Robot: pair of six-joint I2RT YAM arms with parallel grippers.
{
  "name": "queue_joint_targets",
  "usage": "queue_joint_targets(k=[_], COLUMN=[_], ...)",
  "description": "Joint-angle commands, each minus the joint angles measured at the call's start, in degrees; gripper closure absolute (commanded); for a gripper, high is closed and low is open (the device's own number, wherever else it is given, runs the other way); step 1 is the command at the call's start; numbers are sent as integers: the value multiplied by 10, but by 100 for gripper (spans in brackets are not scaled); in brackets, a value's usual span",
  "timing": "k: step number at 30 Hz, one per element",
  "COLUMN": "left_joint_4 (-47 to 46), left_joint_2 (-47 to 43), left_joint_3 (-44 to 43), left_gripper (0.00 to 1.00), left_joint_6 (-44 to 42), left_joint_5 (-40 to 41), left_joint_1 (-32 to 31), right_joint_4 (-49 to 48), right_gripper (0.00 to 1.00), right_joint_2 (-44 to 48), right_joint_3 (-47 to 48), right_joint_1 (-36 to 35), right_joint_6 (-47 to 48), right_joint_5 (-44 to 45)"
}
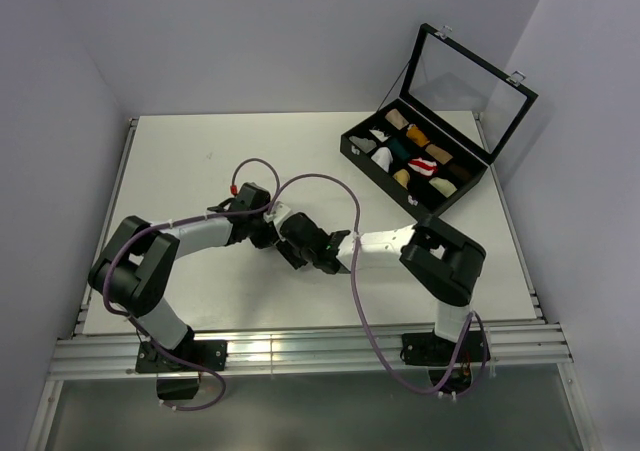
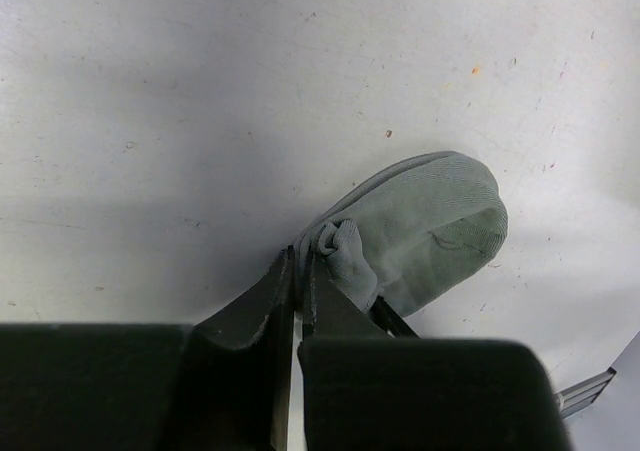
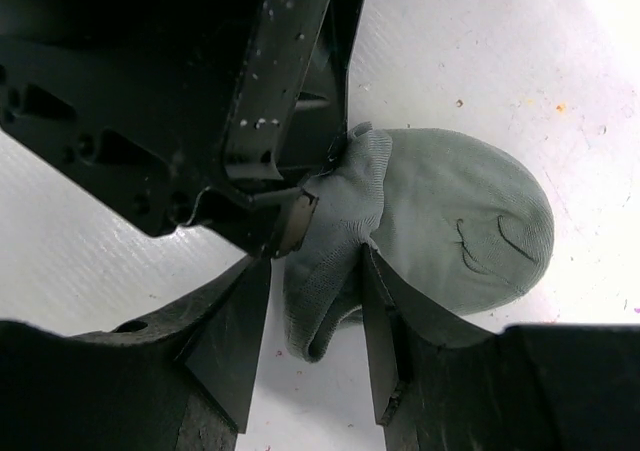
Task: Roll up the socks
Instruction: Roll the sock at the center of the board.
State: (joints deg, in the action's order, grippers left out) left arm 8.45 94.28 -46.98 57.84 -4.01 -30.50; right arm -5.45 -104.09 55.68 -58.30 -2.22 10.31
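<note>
A short grey sock lies on the white table; in the right wrist view the sock fills the middle. My left gripper is shut on a bunched bit of its cuff edge. My right gripper stands open around a hanging fold of the same end; its right finger presses against the fabric and its left finger is clear of it. From the top view both grippers, left and right, meet at mid-table and hide the sock. No other unrolled sock shows.
A black compartmented case with its glass lid raised stands at the back right, holding several small coloured fabric rolls. The left gripper's body looms close above the right fingers. A wall rises behind the table.
</note>
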Motion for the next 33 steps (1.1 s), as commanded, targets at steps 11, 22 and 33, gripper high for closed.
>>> queue_joint_targets(k=[11, 22, 33], left_joint_4=[17, 21, -41], left_joint_2=[-21, -166, -212], left_joint_3=[-7, 61, 124], left_gripper=[74, 36, 34], left_joint_6=[8, 39, 58], left_joint_5=[-13, 55, 35], left_joint_1=[-3, 20, 20], right_joint_4=[0, 5, -55], right_gripper=[79, 100, 100], right_joint_2=[-37, 1, -98], right_joint_3=[-9, -16, 23], right_joint_1=[-18, 84, 196], right_joint_6=[13, -99, -267], right_joint_5=[7, -305, -612])
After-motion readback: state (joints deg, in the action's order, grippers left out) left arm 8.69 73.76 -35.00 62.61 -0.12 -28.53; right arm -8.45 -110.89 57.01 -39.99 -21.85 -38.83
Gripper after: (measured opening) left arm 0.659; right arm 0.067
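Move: Between the right hand's open fingertips sits the sock's rolled edge, its middle about 1 cm ahead and 1 cm below. From the left hand, which still pinches the roll's far end, that middle is some 3 cm back and 2 cm right. The sock's flat part lies about 4 cm ahead and 3 cm right of the right hand, or level with the left hand and 5 cm to its right. Both are about 1 cm down. Closing on the roll after settling less than 1 cm, the right fingers pinch it while the left ones open and let go. The left hand rises nearly 6 cm, drifting left, then draws back and left away from the sock, sinking slightly, fingers open. Keeping its grip almost in place, the right hand swings round some 50 degrees, its fingers turning from forward-left to leftward, still slanting down. ##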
